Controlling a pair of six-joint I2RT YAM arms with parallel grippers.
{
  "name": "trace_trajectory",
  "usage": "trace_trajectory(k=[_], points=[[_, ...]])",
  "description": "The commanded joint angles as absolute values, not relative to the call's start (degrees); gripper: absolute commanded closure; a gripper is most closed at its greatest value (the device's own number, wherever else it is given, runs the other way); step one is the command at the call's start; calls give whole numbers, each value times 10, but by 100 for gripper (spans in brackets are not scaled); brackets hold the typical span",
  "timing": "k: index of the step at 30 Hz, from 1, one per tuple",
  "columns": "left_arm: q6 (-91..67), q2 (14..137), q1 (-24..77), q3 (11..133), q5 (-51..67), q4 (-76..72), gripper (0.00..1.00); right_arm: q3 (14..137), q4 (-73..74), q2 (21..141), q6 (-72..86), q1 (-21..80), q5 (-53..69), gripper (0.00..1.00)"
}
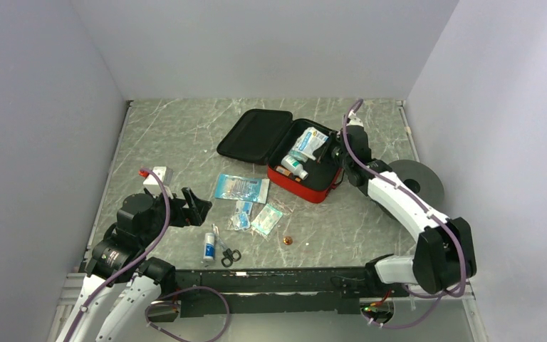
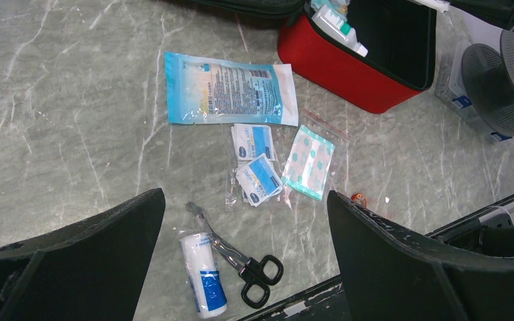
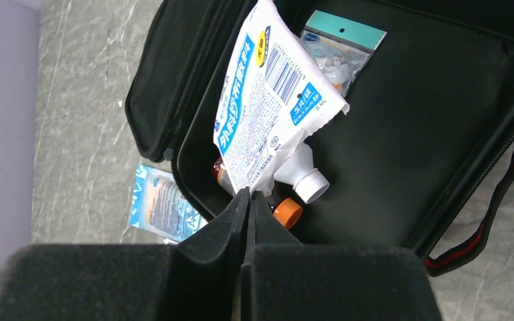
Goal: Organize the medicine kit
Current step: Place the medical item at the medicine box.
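Observation:
The medicine kit (image 1: 306,187) lies open at the back centre: red shell, black lining, lid (image 1: 255,135) flat to the left. My right gripper (image 3: 247,195) hangs over its tray, shut, its tips pinching the lower corner of a white printed pouch (image 3: 268,100). Under the pouch lie a white-capped bottle (image 3: 302,177), an orange-capped one (image 3: 286,212) and a small packet (image 3: 340,47). My left gripper (image 2: 244,200) stands open near the front left, above a bandage roll (image 2: 202,274) and black-handled scissors (image 2: 241,257), holding nothing.
On the table between the arms lie a blue-white pouch (image 2: 231,89), blue wipe sachets (image 2: 258,170), a dotted plaster bag (image 2: 309,162) and a small orange object (image 2: 358,198). A grey round disc (image 1: 417,182) stands right of the kit. A small white box (image 1: 157,175) is at left.

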State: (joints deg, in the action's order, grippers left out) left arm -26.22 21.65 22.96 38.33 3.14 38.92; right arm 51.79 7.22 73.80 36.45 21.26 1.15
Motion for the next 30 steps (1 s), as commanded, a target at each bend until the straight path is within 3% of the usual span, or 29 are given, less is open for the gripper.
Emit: trace_trajectory(k=[1,30], points=[[-262,223,231,402,32,378,1,550,18,769,375,188,54,100],[-260,230,220,401,46,375,2,589,-131,1014,465,110,173,100]])
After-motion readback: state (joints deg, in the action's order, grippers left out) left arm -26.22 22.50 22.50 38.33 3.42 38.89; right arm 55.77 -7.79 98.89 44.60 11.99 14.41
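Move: The right hand holds the white gauze pouch above the medicine box; the middle of the box lies about 5 cm ahead, 2 cm to the left and some 14 cm below. Inside it, the white bottle is roughly 4 cm ahead and 7 cm left, the clear bandage pack about 11 cm ahead and 4 cm left, both some 16 cm down. From the left hand the box is about 24 cm ahead and 31 cm right. Down and forward goes the right hand, sinking about 9 cm while reaching some 7 cm farther out, more steeply in the second half, to lower the gauze pouch into the medicine box beyond the white bottle. The wrist tips the fingers further downward and rolls its left side up, roughly 10 degrees each, while the shut fingers keep their pinch on the pouch's edge. ##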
